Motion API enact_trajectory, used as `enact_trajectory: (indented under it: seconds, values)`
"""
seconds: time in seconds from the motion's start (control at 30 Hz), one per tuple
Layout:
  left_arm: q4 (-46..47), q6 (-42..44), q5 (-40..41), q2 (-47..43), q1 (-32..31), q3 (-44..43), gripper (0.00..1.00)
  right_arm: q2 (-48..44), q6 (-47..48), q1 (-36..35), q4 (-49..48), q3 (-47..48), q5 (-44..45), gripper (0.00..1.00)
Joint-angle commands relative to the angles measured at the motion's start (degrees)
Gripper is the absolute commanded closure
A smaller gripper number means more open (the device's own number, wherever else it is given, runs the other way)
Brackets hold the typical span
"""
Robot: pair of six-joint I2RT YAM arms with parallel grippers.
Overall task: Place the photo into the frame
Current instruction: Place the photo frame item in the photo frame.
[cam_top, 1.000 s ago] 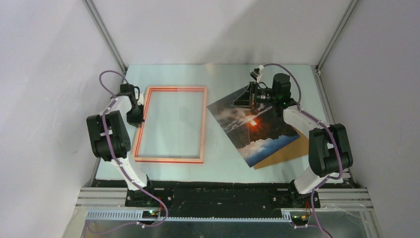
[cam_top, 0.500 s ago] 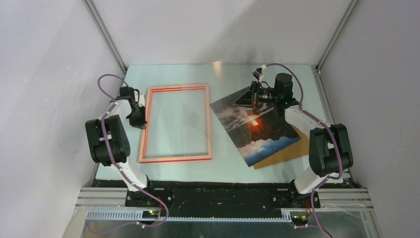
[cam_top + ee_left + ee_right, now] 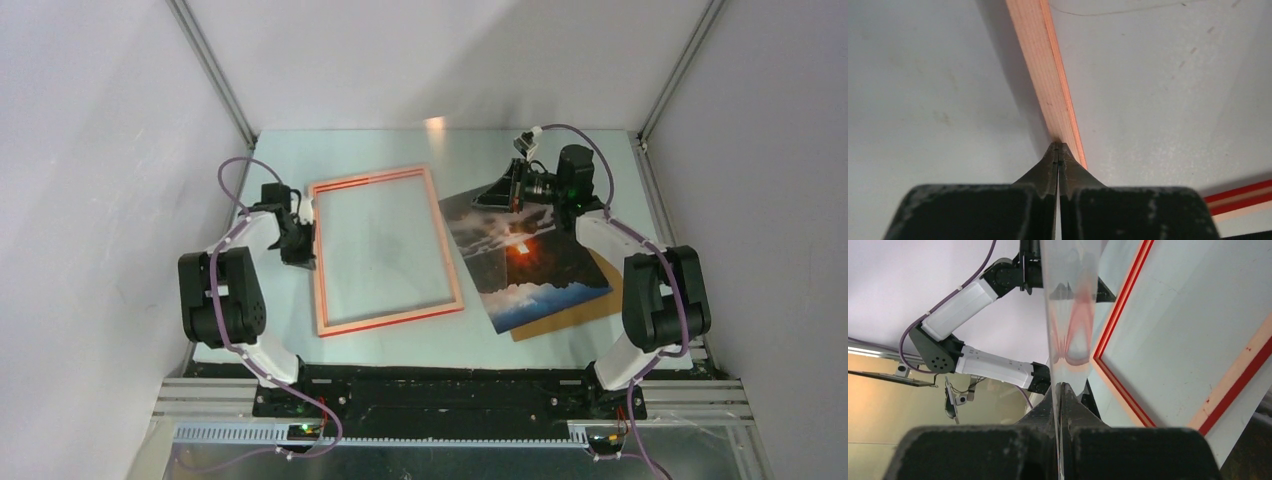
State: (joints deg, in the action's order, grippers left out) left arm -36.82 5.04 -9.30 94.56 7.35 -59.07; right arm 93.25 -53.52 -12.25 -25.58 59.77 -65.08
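Observation:
The frame (image 3: 371,177), red with pale wood edges, lies tilted on the table left of centre. My left gripper (image 3: 303,245) is shut and empty, its tips (image 3: 1059,147) pressed against the outer side of the frame's left rail (image 3: 1045,75). The photo (image 3: 530,265), a dark landscape with an orange glow, lies slanted to the right of the frame, its far corner lifted. My right gripper (image 3: 503,192) is shut on that corner. In the right wrist view the photo (image 3: 1068,315) runs edge-on between the jaws of my right gripper (image 3: 1060,386), with the frame (image 3: 1120,315) beyond it.
A brown backing board (image 3: 580,303) lies under the photo's near right part, close to the table's right edge. Grey booth walls close in the reflective table (image 3: 600,160) on three sides. The left arm (image 3: 973,295) shows across the table in the right wrist view.
The left gripper has closed and moved right, pushing the frame rightward and turning it so that its near end swings toward the photo. The right gripper has kept its hold and barely moved.

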Motion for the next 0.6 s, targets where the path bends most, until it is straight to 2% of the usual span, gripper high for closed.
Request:
enact_trajectory:
  seconds: [0.0, 0.2, 0.33, 0.4, 0.57]
  values:
    - [-1.69, 0.08, -3.01, -1.77, -2.63, 1.49, 1.0, 2.79, -1.43, 0.01, -4.38, 3.58, 0.14, 1.0]
    - [-1.71, 0.57, -5.89, -2.73, -3.6, 2.08, 1.0, 6.43, 2.2, -1.0, -1.03, 6.73, 1.15, 1.0]
    - [-1.7, 0.71, -5.0, -4.03, -3.58, 2.15, 0.99, 10.3, 2.51, -1.63, -0.59, 9.33, 0.91, 1.0]
    - [-1.69, 0.76, -4.4, -4.9, -3.6, 2.1, 0.94, 12.89, 2.38, -2.27, -0.45, 10.72, 0.4, 1.0]
    - [-1.75, 0.91, -2.65, -6.67, -3.51, 1.96, 0.63, 17.58, -0.3, -3.17, -2.51, 13.89, -1.11, 1.0]
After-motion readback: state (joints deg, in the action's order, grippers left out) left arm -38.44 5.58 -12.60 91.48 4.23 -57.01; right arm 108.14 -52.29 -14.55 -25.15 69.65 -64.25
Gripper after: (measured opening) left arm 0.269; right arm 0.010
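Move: Against the left hand's shut fingertips stands the frame's left rail; the frame's middle is about 15 cm to its right and 4 cm ahead. From the right hand, which already pinches the clear sheet's right edge, the frame's middle is some 22 cm left, 1 cm ahead and 21 cm below. The photo lies about 9 cm right of that hand and 1 cm ahead, the brown board partly under it, 19 cm right and level, both 22 cm below. Pushing the frame's left rail with shut fingertips, the left hand goes about 3 cm to the right, easing back a little, then stops sideways and starts to open and lift slightly. Meanwhile the right hand, keeping its pinch on the clear sheet, carries it forward and down about 4.5 cm each way and nearly 3 cm left, lowering it towards the frame. ##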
